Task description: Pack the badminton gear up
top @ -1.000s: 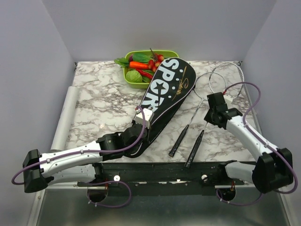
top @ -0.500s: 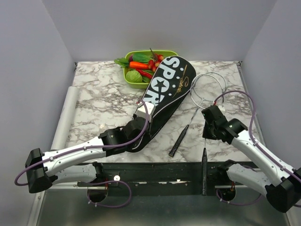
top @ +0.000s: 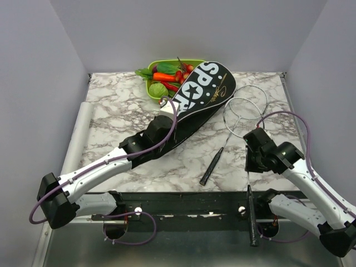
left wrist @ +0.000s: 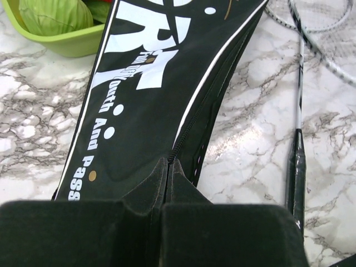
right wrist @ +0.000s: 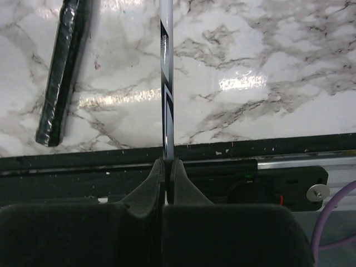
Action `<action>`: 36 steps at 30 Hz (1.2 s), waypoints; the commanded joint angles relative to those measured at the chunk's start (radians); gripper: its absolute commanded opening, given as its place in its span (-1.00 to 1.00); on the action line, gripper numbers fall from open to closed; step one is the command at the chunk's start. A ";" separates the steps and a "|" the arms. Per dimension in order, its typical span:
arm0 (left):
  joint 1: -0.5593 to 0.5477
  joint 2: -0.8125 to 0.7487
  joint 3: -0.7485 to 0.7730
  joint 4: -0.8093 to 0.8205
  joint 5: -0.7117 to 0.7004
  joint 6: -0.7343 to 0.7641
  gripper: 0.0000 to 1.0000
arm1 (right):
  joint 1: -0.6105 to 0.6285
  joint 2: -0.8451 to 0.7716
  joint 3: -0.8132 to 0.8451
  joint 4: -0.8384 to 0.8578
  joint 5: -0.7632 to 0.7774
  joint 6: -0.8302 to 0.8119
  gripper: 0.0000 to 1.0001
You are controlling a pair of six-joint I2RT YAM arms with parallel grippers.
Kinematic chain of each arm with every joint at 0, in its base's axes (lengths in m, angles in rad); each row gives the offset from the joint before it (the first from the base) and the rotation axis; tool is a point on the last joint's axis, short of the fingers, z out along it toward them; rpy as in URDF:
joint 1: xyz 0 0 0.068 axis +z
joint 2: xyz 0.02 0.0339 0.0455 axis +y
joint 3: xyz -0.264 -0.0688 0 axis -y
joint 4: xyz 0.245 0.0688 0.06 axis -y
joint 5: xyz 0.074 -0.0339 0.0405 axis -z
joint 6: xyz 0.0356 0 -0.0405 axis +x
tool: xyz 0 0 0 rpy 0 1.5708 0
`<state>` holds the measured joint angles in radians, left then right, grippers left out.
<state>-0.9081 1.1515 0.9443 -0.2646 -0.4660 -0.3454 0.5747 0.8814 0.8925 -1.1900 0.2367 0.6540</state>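
Observation:
The long black bag [top: 201, 92] lettered "SPORT" lies slanted, its wide end over the green tray. My left gripper [top: 164, 119] is shut on the bag's edge at the zipper [left wrist: 168, 162]. My right gripper [top: 248, 165] is shut on the thin shaft [right wrist: 166, 83] of one silver racket. That racket's black handle [top: 251, 218] sticks out past the table's near edge over the arm base. The second racket lies flat on the marble, black handle [top: 212, 166] nearest me. The two racket heads [top: 241, 111] overlap right of the bag. The shuttlecock is out of view.
A green tray [top: 161, 100] of toy vegetables stands at the back, partly under the bag. A white roll [top: 78, 133] runs along the table's left edge. The black base rail [top: 183, 203] spans the near edge. Grey walls close in three sides.
My left gripper has carried the bag away from me. My right gripper has pulled its racket toward me, so the handle now overhangs the near edge.

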 commanded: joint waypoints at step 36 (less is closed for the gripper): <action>0.014 -0.185 -0.162 0.051 0.322 -0.168 -1.00 | 0.306 0.464 0.203 0.493 0.291 0.153 -0.99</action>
<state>-0.8494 1.0153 0.8234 -0.2287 -0.2031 -0.4316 0.8948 1.3060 1.0519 -0.9073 0.3874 0.8108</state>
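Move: The right gripper already holds a racket by its shaft, with the head out in front. The bag's raised open side lies about 24 cm ahead and 15 cm to the left of the right gripper. The loose racket's handle lies on the table 9 cm ahead and 10 cm to the left of it. From the left gripper, still pinching the zipper edge, that opening is roughly 8 cm ahead and 9 cm right; the green basket is some 22 cm ahead, 4 cm left. Keep the racket pinched and swing the right gripper about 12 cm left: first draw it back some 4 cm while turning about 15 degrees counter-clockwise, then drive it forward about 10 cm over the loose handle, feeding the head into the bag's opening as half of that turn unwinds. With the left gripper keep the zipper edge held up, ease 2 cm forward, then pull back about 5 cm, rolling its left side down. ##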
